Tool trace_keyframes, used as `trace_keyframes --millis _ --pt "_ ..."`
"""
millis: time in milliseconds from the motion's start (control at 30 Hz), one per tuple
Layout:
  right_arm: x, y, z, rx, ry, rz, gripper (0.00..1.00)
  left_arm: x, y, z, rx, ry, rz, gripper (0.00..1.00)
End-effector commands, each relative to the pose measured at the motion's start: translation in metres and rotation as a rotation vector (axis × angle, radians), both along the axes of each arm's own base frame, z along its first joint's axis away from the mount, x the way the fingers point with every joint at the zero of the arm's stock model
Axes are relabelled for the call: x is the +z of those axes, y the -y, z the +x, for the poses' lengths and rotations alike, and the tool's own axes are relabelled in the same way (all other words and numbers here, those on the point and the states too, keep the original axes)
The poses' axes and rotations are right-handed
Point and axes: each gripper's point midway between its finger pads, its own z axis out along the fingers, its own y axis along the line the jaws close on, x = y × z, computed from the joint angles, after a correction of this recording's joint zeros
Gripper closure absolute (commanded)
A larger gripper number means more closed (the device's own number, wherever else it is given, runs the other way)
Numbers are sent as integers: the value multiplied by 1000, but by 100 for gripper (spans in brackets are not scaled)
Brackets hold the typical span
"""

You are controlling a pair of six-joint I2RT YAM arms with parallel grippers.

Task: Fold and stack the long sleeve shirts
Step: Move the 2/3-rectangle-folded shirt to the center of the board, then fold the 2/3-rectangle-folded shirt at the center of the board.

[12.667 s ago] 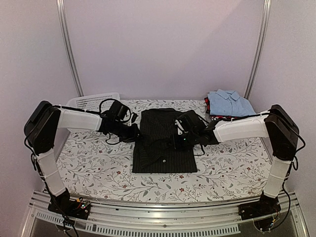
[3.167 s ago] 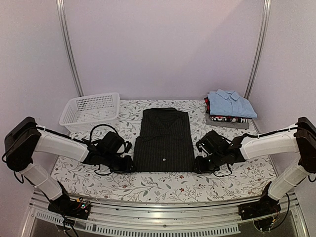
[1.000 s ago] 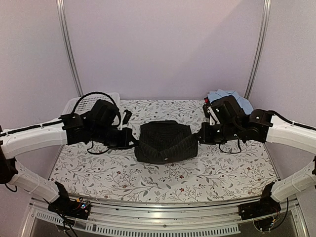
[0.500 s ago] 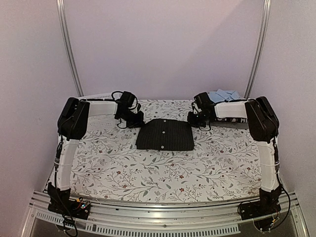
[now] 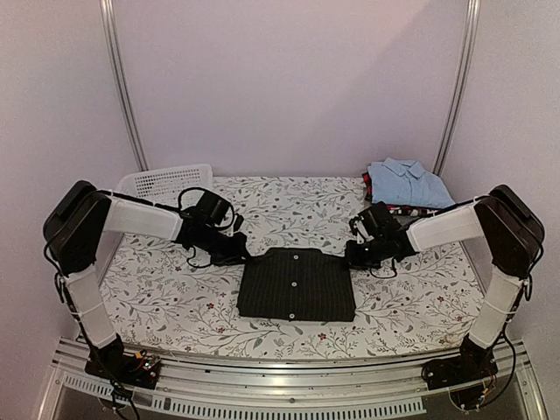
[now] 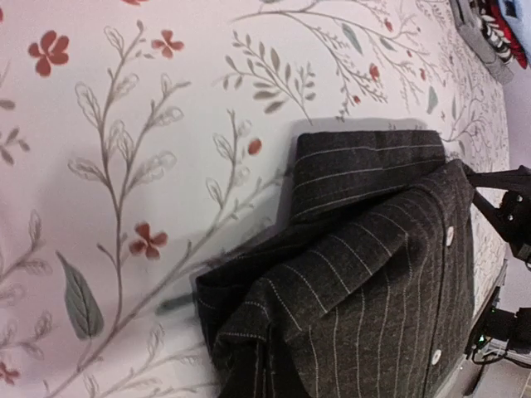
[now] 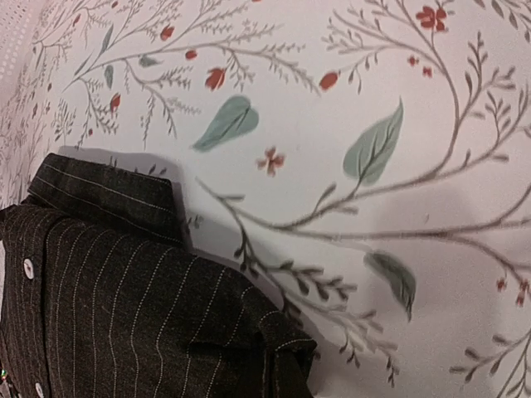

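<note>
The black pinstriped long sleeve shirt (image 5: 296,284) lies folded into a rectangle at the table's middle front, white buttons facing up. My left gripper (image 5: 242,255) sits at its far left corner and my right gripper (image 5: 351,255) at its far right corner, each shut on the cloth. In the left wrist view the black shirt (image 6: 365,249) bunches toward the bottom edge, where the fingers are hidden. The right wrist view shows the black shirt (image 7: 124,298) gathered the same way. The light blue shirt (image 5: 407,181) rests folded at the back right.
A white mesh basket (image 5: 164,180) stands at the back left. The light blue shirt tops a small pile of folded clothes (image 5: 398,208). The floral tablecloth (image 5: 175,306) covers the table, with metal posts behind both back corners.
Both grippers have drawn back from the far side toward the front, bringing the folded black shirt with them. It now lies flatter and nearer than half a second ago.
</note>
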Motion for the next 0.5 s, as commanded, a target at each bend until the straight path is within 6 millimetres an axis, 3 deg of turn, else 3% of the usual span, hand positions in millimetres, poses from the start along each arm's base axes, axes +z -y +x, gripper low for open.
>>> trace_keyframes --millis 0,167,467 --pt "24 19 -39 -62 -1 -17 100 37 -7 -21 64 87 -42 100" --pt "42 36 -42 -118 42 -32 100 37 -24 -30 82 99 0 100" --pt "44 42 -17 -153 66 -66 100 39 -28 1 98 130 10 98"
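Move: Both shut hands already pinch the folded shirt at its far corners; its middle lies about 8 cm back and 11 cm to the right of the left hand, 8 cm back and 12 cm to the left of the right hand, a couple of centimetres lower. The white basket is some 22 cm ahead and 20 cm left of the left hand; the shirt stack is about 18 cm ahead and 14 cm right of the right hand. Both hands, still pinching the shirt's far corners, ease back about 4 cm and lift some 5 cm, spreading slightly. ##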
